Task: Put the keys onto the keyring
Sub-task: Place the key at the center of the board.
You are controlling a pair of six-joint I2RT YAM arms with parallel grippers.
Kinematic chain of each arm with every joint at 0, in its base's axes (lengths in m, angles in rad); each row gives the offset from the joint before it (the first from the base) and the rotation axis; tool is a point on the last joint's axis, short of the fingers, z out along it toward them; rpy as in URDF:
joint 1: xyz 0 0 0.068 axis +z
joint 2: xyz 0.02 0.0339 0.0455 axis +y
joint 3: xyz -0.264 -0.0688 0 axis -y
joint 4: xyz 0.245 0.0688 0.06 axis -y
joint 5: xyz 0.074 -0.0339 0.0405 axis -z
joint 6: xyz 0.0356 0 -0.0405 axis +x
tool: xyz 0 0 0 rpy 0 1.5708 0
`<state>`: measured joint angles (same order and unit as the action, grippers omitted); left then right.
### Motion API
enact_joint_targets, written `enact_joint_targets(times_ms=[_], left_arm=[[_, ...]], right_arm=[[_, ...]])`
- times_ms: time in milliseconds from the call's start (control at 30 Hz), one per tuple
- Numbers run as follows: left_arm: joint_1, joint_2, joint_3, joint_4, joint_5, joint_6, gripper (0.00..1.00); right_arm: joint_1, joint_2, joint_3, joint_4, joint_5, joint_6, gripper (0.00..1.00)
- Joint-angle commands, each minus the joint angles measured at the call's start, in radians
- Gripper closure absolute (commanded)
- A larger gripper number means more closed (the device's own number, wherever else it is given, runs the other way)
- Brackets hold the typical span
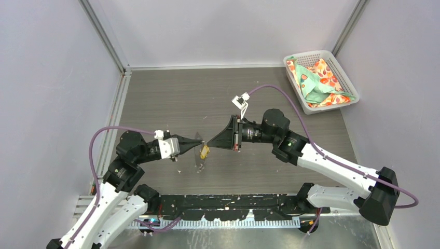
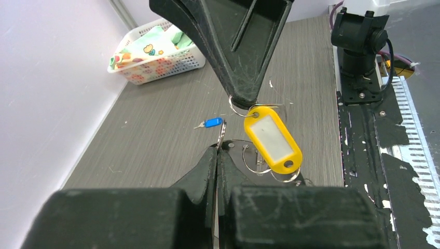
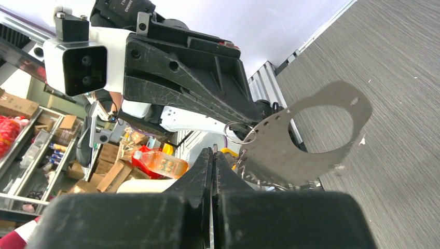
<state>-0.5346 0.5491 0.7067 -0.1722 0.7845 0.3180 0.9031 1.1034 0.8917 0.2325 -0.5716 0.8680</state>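
My left gripper (image 1: 193, 143) is shut on the keyring (image 1: 197, 139), a flat grey ring-shaped plate (image 3: 290, 150) with small holes along its rim, held above the table. Tip to tip with it, my right gripper (image 1: 207, 142) is shut on the small wire loop (image 2: 238, 110) of the yellow key (image 2: 272, 137), which hangs beside the plate's rim (image 2: 236, 150). Thin wire loops (image 2: 254, 162) hang at the rim under the yellow key. The blue key (image 2: 211, 123) lies on the table beyond the left gripper (image 2: 220, 148). The right gripper (image 3: 214, 150) shows shut tips.
A white basket (image 1: 311, 55) with patterned cloth stands at the back right, also seen in the left wrist view as the basket (image 2: 155, 65). Grey walls close in the table on three sides. A black rail (image 1: 228, 205) with the arm bases runs along the near edge.
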Motion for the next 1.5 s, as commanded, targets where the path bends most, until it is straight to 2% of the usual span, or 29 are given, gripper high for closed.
enact_joint_targets(times_ms=[0,267,433,567,733,1033,1267,1367,1467], left_arm=[[-0.002,-0.015,0.017,0.072,0.029,-0.018,1.00],[-0.001,-0.022,0.022,0.132,0.056,-0.097,1.00],[-0.002,-0.006,0.053,0.198,0.148,-0.189,1.00],[-0.001,0.012,0.080,0.241,0.200,-0.252,1.00],[-0.002,0.032,0.119,0.257,0.281,-0.281,1.00],[-0.001,0.026,0.153,0.086,0.374,-0.061,1.00],[-0.002,0.036,0.204,-0.165,0.417,0.192,1.00],[-0.002,0.051,0.244,-0.318,0.427,0.377,1.00],[-0.002,0.066,0.278,-0.425,0.420,0.491,1.00]], right_arm=[[-0.013,-0.024,-0.005,0.075,-0.026,0.024,0.99],[-0.036,-0.094,-0.015,0.020,-0.065,-0.001,0.99],[-0.071,-0.175,0.054,-0.165,-0.104,-0.096,0.99],[-0.085,-0.215,0.125,-0.360,-0.080,-0.194,0.99],[-0.087,-0.219,0.104,-0.394,-0.051,-0.224,0.99],[-0.087,-0.207,0.079,-0.417,-0.021,-0.270,0.99],[-0.088,-0.196,0.077,-0.513,0.044,-0.334,0.99],[-0.088,-0.190,0.065,-0.536,0.089,-0.352,0.99],[-0.087,-0.190,0.047,-0.529,0.115,-0.357,0.99]])
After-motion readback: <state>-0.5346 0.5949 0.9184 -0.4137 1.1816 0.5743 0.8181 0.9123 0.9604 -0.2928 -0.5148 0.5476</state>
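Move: The left hand already holds the metal keyring plate by a small ring; the plate's middle hangs about 5 cm below the fingertips and some 3 cm back. The right hand, nearly tip to tip with it, keeps hold of the yellow key, whose tag hangs about 3 cm back, 1 cm left and 2 cm below. From the right fingertips, the plate is about 3 cm left, 1 cm back and 5 cm down. From the left fingertips, the tag is about 4 cm back, 1 cm right and 3 cm down. Parting from each other, the right hand draws about 6 cm to the right, arching up some 4 cm and then sinking to a little below where it began, its fingertips dipping, while the left hand pulls back about 7 cm, rising and then easing partly down, and swings clockwise some 20 degrees. Both grips stay shut, the left on the plate's ring and the right on the yellow key's ring. ##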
